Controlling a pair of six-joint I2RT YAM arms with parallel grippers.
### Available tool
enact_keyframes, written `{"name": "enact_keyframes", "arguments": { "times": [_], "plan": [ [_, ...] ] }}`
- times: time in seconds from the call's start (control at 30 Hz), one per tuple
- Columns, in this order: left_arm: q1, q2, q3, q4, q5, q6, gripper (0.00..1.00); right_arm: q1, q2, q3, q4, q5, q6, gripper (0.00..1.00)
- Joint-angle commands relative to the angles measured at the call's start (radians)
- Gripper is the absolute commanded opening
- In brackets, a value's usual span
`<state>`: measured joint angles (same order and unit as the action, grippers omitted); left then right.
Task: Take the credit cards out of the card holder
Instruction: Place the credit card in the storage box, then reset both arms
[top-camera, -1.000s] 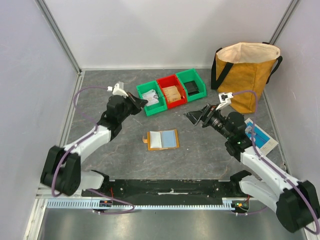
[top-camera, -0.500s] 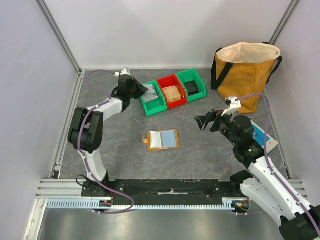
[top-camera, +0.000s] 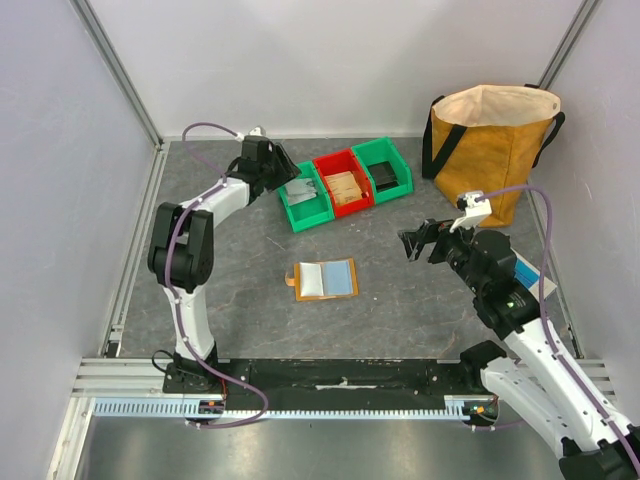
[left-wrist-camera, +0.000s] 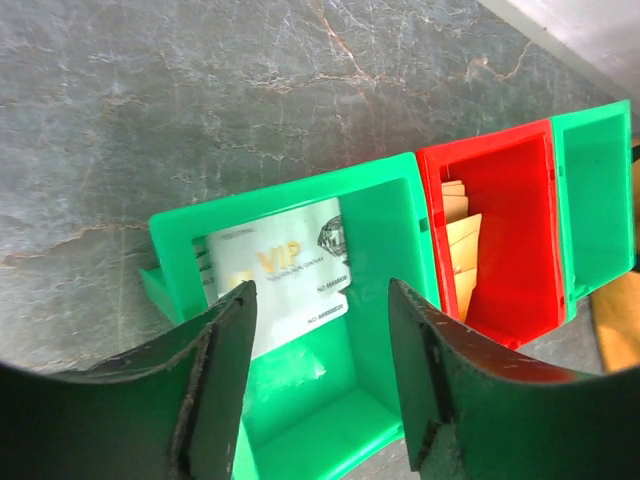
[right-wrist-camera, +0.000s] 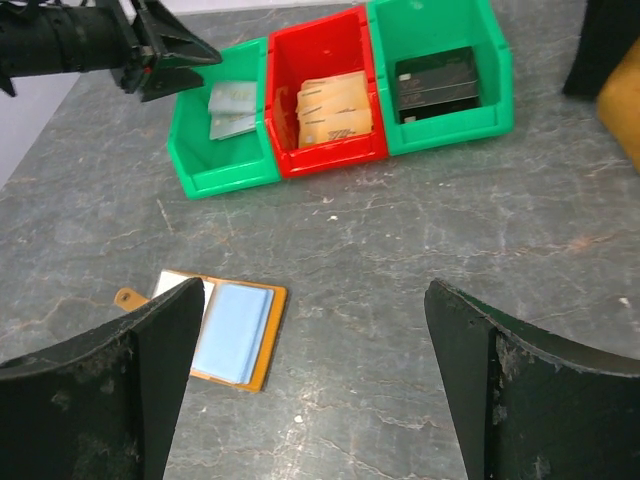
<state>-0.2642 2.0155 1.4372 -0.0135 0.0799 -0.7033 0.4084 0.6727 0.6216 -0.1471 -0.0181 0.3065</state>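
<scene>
The card holder (top-camera: 324, 279) lies open on the table's middle, tan-edged, with a whitish left half and a pale blue right half (right-wrist-camera: 232, 330). A whitish credit card (left-wrist-camera: 280, 275) printed "VIP" leans inside the left green bin (top-camera: 300, 208), with another card's edge behind it. My left gripper (left-wrist-camera: 320, 292) hovers over that bin (left-wrist-camera: 390, 230), open, and nothing sits between its fingers. My right gripper (right-wrist-camera: 315, 292) hangs open above the table to the right of the holder (right-wrist-camera: 270, 345), holding nothing. In the top view it (top-camera: 410, 243) sits mid-right.
A red bin (top-camera: 343, 185) with tan cards and a second green bin (top-camera: 383, 172) with a black item stand beside the first. A mustard bag (top-camera: 490, 150) is at back right. A blue-and-white box (top-camera: 530, 275) lies under the right arm.
My left gripper reached over the left green bin and opened, leaving the card in it. My right gripper drew back a little to the right.
</scene>
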Motion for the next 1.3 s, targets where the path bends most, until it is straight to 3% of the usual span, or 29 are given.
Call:
{"name": "enact_keyframes", "arguments": {
  "times": [0.0, 0.2, 0.43, 0.87, 1.03, 1.27],
  "plan": [
    [0.008, -0.112, 0.038, -0.129, -0.077, 0.148, 0.65, -0.002, -0.033, 0.067, -0.058, 0.095, -0.061, 0.98],
    [0.008, -0.325, -0.023, -0.215, -0.186, 0.257, 0.76, -0.003, -0.116, 0.087, -0.149, 0.253, -0.095, 0.98],
    [0.006, -0.702, -0.240, -0.279, -0.239, 0.332, 0.87, -0.002, -0.251, 0.125, -0.227, 0.423, -0.141, 0.98],
    [0.005, -1.769, -0.819, -0.192, -0.318, 0.516, 0.91, -0.002, -0.475, 0.061, -0.235, 0.596, -0.202, 0.98],
    [0.006, -1.951, -0.877, -0.217, -0.316, 0.527, 0.92, -0.002, -0.547, 0.000, -0.183, 0.603, -0.199, 0.98],
    [0.006, -1.951, -0.879, -0.217, -0.307, 0.515, 0.92, -0.005, -0.535, -0.010, -0.180, 0.599, -0.207, 0.98]
  ]
}}
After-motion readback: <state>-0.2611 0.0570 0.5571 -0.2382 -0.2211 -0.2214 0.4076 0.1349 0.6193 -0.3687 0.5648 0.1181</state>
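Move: The emptied left hand hovers over the far half of the left green storage box; the credit cards in it lie about 7 cm below, 2 cm to the right and 1 cm ahead. The red box is some 10 cm to this hand's right and 1 cm farther out; the card holder lies about 21 cm back and 7 cm right, 10 cm lower. From the right hand the cards lie roughly 26 cm ahead, 25 cm left and 20 cm down. Back, up and to the left in one sweep, the left hand leaves the green box, rising at first almost as fast as it draws back, some 33 cm back and 22 cm up in all, spreading its part-open fingers wide and tipping their points upward. Meanwhile the empty, open right hand goes about 15 cm right, also back and a little up, turning some 30 degrees clockwise, away from the boxes. ##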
